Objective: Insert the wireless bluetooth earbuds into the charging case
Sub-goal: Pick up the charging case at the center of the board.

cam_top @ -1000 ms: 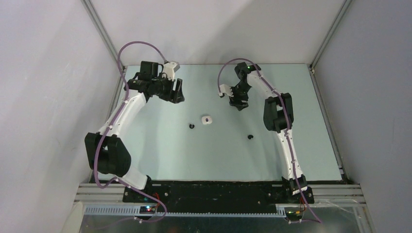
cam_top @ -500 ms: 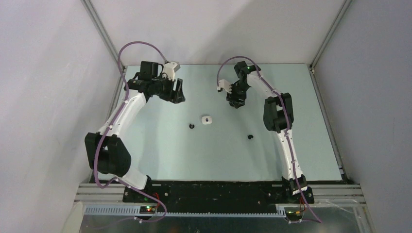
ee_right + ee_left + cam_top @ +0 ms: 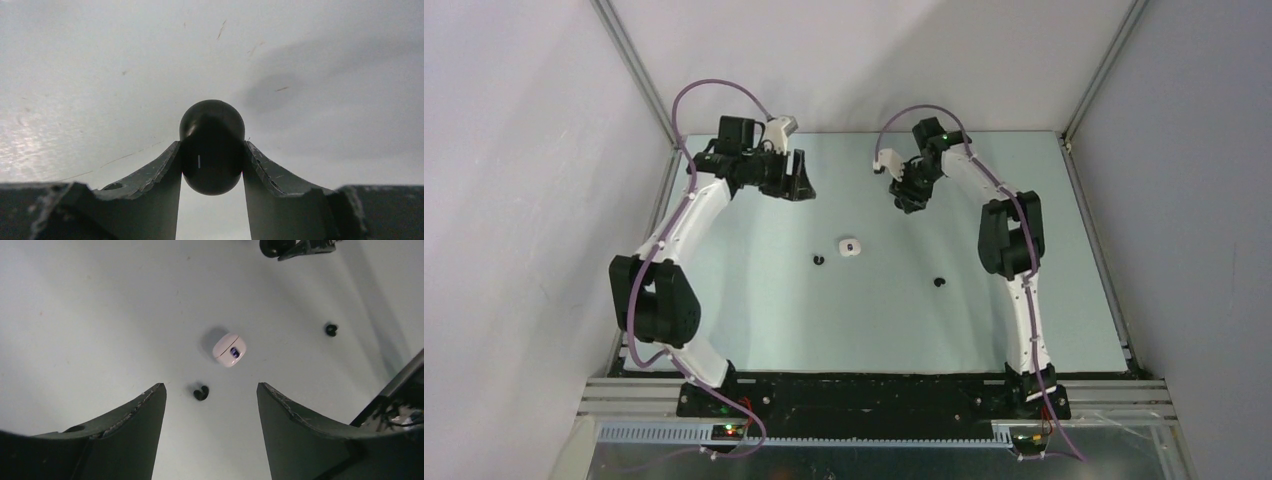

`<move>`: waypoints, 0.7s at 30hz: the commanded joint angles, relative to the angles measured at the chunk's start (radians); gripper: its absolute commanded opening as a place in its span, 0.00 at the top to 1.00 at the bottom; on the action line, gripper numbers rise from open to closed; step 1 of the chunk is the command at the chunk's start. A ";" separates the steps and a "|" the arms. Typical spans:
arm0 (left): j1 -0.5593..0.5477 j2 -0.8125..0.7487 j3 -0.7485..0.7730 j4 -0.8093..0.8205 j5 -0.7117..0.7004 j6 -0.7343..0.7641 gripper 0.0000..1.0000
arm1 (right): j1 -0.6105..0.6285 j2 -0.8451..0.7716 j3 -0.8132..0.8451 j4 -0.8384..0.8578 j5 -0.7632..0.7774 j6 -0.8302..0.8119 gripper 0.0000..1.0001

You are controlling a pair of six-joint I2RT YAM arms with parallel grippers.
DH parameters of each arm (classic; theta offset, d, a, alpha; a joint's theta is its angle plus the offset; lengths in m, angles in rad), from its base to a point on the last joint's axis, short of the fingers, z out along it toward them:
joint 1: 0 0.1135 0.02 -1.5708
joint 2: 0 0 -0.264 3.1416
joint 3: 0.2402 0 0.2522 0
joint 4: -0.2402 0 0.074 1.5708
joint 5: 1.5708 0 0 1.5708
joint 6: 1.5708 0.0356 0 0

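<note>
Two tiny black earbuds lie on the pale table: one (image 3: 818, 261) (image 3: 201, 392) just left of a white pebble-like charging case (image 3: 849, 246) (image 3: 229, 349), the other (image 3: 939, 283) (image 3: 330, 329) further right. The white case is closed, with a purple mark on it. My left gripper (image 3: 799, 190) (image 3: 210, 386) hovers open at the far left, empty, with the nearer earbud seen between its fingertips far below. My right gripper (image 3: 911, 203) (image 3: 212, 143) is at the far middle, shut on a black pebble-like charging case (image 3: 212, 125), both fingers pressing its sides.
Grey walls and metal frame rails (image 3: 639, 70) close in the table on the left, back and right. The arm bases sit on a black bar (image 3: 864, 395) at the near edge. The right gripper's tip (image 3: 295, 246) shows at the top of the left wrist view.
The right gripper has moved back and slightly left while its jaws closed onto the black case. The left gripper shifted a little right and toward the back.
</note>
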 commanded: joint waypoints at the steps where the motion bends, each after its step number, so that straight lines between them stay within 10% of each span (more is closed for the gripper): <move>1: 0.005 0.015 0.116 0.064 0.084 -0.115 0.27 | 0.033 -0.215 0.015 0.074 -0.052 0.111 0.57; 9: 0.002 0.069 0.261 0.164 0.263 -0.363 0.27 | 0.181 -0.435 -0.018 0.060 0.081 0.161 0.56; 21: -0.014 -0.111 0.064 0.223 0.451 -0.413 0.28 | 0.296 -0.631 -0.160 0.272 0.003 0.223 0.54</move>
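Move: The black charging case is already pinched in the right fingers, a few centimetres off the table; the open left gripper it is carried towards is about 22 cm to its left, some 8 cm nearer the base and 15 cm higher. The white case stands roughly 14 cm left of the right hand and 11 cm back, 3 cm lower. From the left hand, the black case is about 22 cm right, 8 cm ahead and 15 cm below. The black charging case, still gripped by the right hand, goes up fast by about 25 cm, swinging some 10 cm left and 10 cm back towards the left gripper, its fingers tilting up towards left and forward by some 30 degrees. The left hand, fingers staying open, rises and edges right to meet it, first drifting forward and then back, its fingers swinging up to point more to the right. ##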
